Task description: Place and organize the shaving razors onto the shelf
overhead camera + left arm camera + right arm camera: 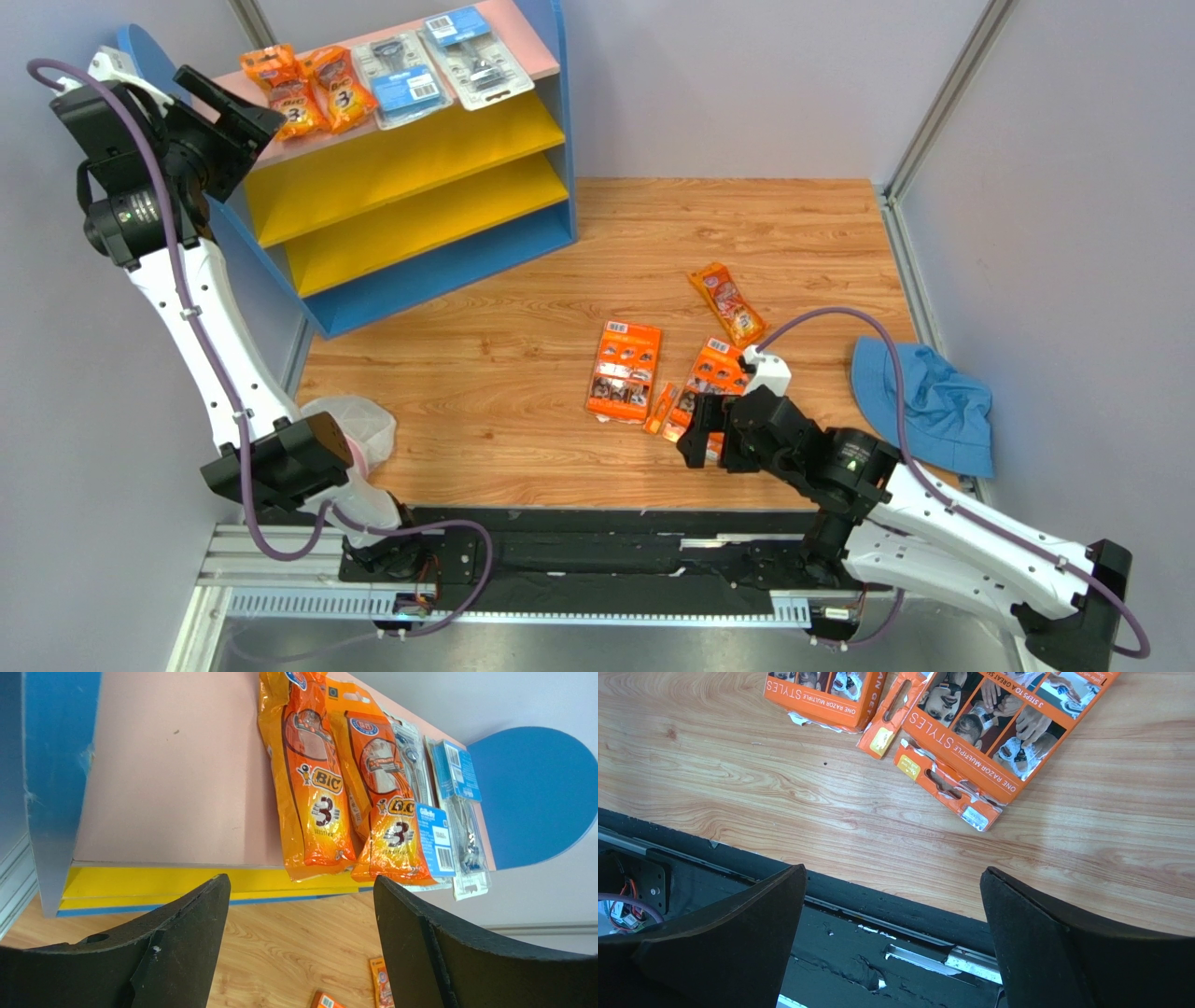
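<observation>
The shelf [558,126] stands at the back left. Its pink top board [175,777] holds two orange bags [309,87] and two clear blister packs [442,67]. My left gripper [236,109] is open and empty, hovering just off the top board's left front edge; in the left wrist view [302,906] the bags [319,791] lie ahead of its fingers. On the wooden table lie an orange bag [727,304], an orange card [626,370] and a second card [716,373]. My right gripper [701,437] is open and empty just in front of the second card [1011,721], over the table's near edge [892,903].
A blue cloth [926,399] lies at the right wall. A white bag [362,424] sits by the left arm's elbow. Narrow orange packs [948,787] lie beside the cards. A black base rail [589,539] runs along the near edge. The two yellow boards [421,154] hold nothing.
</observation>
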Tool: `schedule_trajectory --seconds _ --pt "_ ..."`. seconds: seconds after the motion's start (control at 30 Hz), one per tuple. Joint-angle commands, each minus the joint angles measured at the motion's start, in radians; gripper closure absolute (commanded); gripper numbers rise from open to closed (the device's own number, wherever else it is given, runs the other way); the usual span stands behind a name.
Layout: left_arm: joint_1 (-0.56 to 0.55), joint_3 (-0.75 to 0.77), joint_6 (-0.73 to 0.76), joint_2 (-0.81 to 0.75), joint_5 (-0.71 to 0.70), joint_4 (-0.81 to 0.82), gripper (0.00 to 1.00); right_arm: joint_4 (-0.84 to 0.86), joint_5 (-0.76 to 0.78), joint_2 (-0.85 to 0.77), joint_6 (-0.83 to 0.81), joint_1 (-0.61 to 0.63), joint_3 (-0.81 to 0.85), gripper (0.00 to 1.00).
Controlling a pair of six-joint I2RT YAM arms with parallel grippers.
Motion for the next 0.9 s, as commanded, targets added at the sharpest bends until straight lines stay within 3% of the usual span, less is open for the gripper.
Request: schedule_trajectory --seconds 0.0,0.2,0.33,0.57,0.87 --pt "-0.01 -0.022 0.023 -0.062 0.001 0.024 0.16 0.002 0.052 -0.008 -0.004 0.005 0.069 0.0" --pt "-0.062 -0.161 0.05 -0.209 0.003 0.041 0.15 -0.04 0.153 0.022 -0.033 -0.001 0.149 0.0" --pt "-0.155 -0.269 0.096 -0.321 -0.013 0.043 0.15 -0.087 0.122 0.12 -0.113 -0.078 0.291 0.0" --pt "-0.348 -0.476 0.211 -0.424 0.035 -0.053 0.15 -0.058 -0.052 0.361 -0.326 -0.32 0.486 0.0" --pt "-0.583 -0.922 0.23 -0.563 0.042 0.002 0.15 -0.015 -0.115 0.685 -0.553 -0.559 0.686 0.0"
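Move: From the right hand the loose orange razor bag lies about 21 cm ahead, 4 cm to the right and 11 cm down. The right orange box is some 8 cm ahead and 2 cm to the right, the left orange box about 12 cm ahead and 10 cm to the left, both equally low. From the left hand, up at the shelf top, the left box is roughly 15 cm back, 45 cm right and 46 cm down; the bag is 5 cm back, 60 cm right, equally low. Touching nothing, the right hand heads for the loose bag with fingers already wide: it climbs about 8 cm, then sweeps forward over the right box, some 16 cm in all, and begins to sink. The left hand, also empty and open, leaves the shelf top, going right about 20 cm and back, then dropping steeply towards the boxes, while its wrist swings clockwise some 35 degrees and tips down. ##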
